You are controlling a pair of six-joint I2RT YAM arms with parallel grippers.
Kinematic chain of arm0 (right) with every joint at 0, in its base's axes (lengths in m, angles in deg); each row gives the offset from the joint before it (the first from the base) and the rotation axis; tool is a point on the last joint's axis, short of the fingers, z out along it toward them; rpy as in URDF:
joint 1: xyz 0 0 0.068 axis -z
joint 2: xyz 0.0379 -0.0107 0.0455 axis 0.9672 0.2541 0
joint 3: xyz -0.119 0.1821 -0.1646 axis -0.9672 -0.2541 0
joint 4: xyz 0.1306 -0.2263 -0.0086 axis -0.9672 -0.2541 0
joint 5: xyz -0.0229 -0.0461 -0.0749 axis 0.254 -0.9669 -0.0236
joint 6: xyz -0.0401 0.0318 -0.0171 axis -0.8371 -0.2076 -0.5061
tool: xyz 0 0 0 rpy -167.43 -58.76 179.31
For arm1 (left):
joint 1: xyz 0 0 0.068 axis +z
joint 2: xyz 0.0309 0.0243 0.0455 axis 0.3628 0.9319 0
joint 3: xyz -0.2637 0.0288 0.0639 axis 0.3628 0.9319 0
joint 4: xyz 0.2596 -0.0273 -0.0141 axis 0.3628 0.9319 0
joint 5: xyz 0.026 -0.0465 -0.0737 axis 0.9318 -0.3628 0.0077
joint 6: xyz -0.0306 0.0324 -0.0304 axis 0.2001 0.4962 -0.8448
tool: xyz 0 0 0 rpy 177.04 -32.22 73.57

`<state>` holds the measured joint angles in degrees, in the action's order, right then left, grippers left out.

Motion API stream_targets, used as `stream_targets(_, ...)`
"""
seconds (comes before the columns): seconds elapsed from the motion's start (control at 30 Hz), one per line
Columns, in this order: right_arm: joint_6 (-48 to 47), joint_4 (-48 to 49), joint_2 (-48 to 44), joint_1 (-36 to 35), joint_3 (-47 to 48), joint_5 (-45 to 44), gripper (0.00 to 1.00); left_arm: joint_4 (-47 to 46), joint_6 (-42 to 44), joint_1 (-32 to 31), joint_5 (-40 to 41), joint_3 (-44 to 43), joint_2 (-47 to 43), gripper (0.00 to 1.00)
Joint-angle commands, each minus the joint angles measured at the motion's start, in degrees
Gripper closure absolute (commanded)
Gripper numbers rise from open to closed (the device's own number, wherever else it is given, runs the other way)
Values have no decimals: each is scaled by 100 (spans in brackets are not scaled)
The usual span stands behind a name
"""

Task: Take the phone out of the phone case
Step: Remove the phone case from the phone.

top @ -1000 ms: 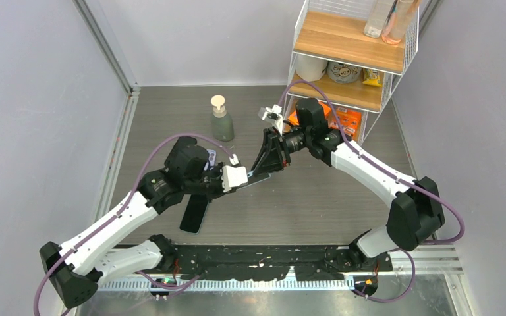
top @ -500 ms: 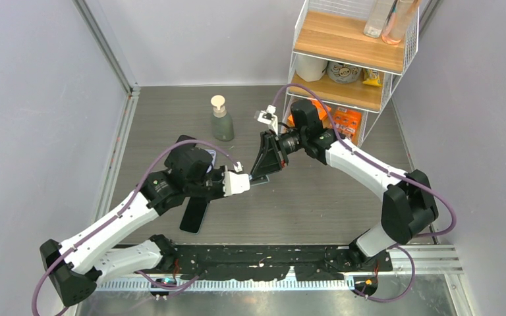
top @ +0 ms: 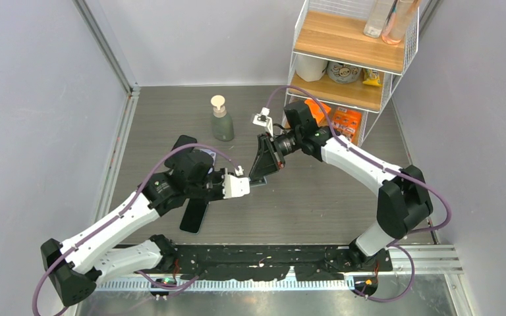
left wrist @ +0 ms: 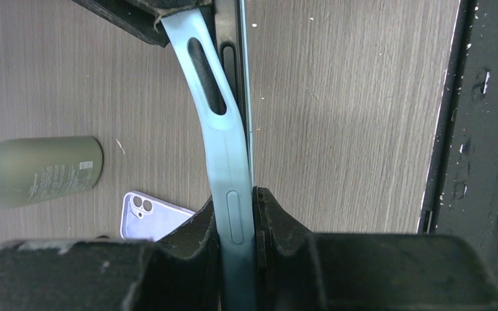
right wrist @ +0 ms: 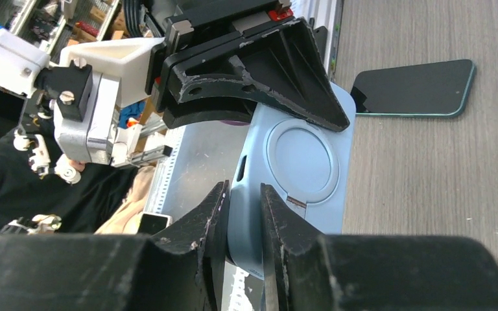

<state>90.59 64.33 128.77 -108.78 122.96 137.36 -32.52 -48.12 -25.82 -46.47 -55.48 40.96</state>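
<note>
A light blue phone case (right wrist: 301,162) with a round ring on its back hangs above the table between both grippers. My left gripper (left wrist: 238,217) is shut on one end of it, with both pads tight on the case side. My right gripper (right wrist: 243,214) is shut on the case's edge at the other end. In the left wrist view the case's side strip (left wrist: 224,149) bows away from the dark edge of the phone (left wrist: 229,65) inside it. In the top view the left gripper (top: 247,185) and right gripper (top: 261,172) nearly meet.
A bare dark phone (top: 194,214) lies on the table under the left arm. A lavender case (left wrist: 152,217) lies beside a green soap bottle (top: 222,122). A wire shelf (top: 349,52) with goods stands at the back right. Grey walls close in both sides.
Both grippers' tips have hardly moved with the case held between them. The right wrist has swung left and closer to the left gripper. Neither grip has changed.
</note>
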Motion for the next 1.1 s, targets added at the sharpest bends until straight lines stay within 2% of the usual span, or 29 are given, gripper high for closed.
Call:
stream_targets(0.0, -1067, -992, 107, -34, 612, -922, 85, -695, 430, -186, -501, -64, -225, 100)
stream_targets(0.1, -1434, -1453, -61, -28, 762, -1146, 71, -741, 368, -186, -392, 13, -288, 100)
stream_targets(0.13, -1558, -1510, -115, -22, 779, -1238, 62, -739, 352, -180, -367, 30, -292, 100)
stream_targets(0.2, -1716, -1640, -278, -6, 792, -1380, 53, -707, 309, -163, -360, 46, -286, 100)
stream_targets(0.37, -2065, -1970, -739, 84, 846, -1792, 33, -694, 212, -89, -389, 121, -306, 100)
stream_targets(0.4, -2151, -2006, -805, 100, 852, -1858, 25, -702, 181, -51, -407, 138, -313, 100)
stream_targets(0.57, -2352, -2061, -1511, 268, 752, -2374, 2, -656, -31, 326, -819, 154, -397, 100)
stream_targets(0.6, -2357, -2020, -1609, 288, 726, -2439, 0, -651, -84, 441, -968, 141, -423, 100)
stream_targets(0.63, -2348, -1991, -1781, 336, 679, -2567, 3, -651, -157, 571, -1179, 128, -463, 100)
stream_targets(0.83, -2362, -1857, -2366, 489, 467, -2728, 5, -689, -750, 1435, -2313, -158, -618, 100)
stream_targets(1.07, -2608, -1892, -2328, 502, 464, -2119, 5, -917, -1806, 1911, -3495, -574, -515, 100)
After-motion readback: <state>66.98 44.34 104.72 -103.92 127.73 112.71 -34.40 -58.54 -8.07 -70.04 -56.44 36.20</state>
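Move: Between the hands, the phone in its light-blue case is already pinched by both: its middle lies some 2 cm back of the right hand, 2 cm left and 3 cm below. From the left hand it is about 2 cm ahead, 4 cm right and 3 cm up. On the table about 18 cm below the left hand, a dark phone lies 3 cm back and 15 cm left, and a lavender case 17 cm ahead and 12 cm left; the soap bottle stands 25 cm ahead, 5 cm left and 10 cm lower. Letting go of the case's upper end, the right hand eases about 2.5 cm forward as its fingers spread wide, then backs off to its right and up, some 7 cm across and 9 cm up from its low point, rolling and swinging clockwise by about 40 degrees in all. The left hand keeps its pinch, hardly shifts at first, then lifts the phone about 4.5 cm while tilting some 20 degrees. ##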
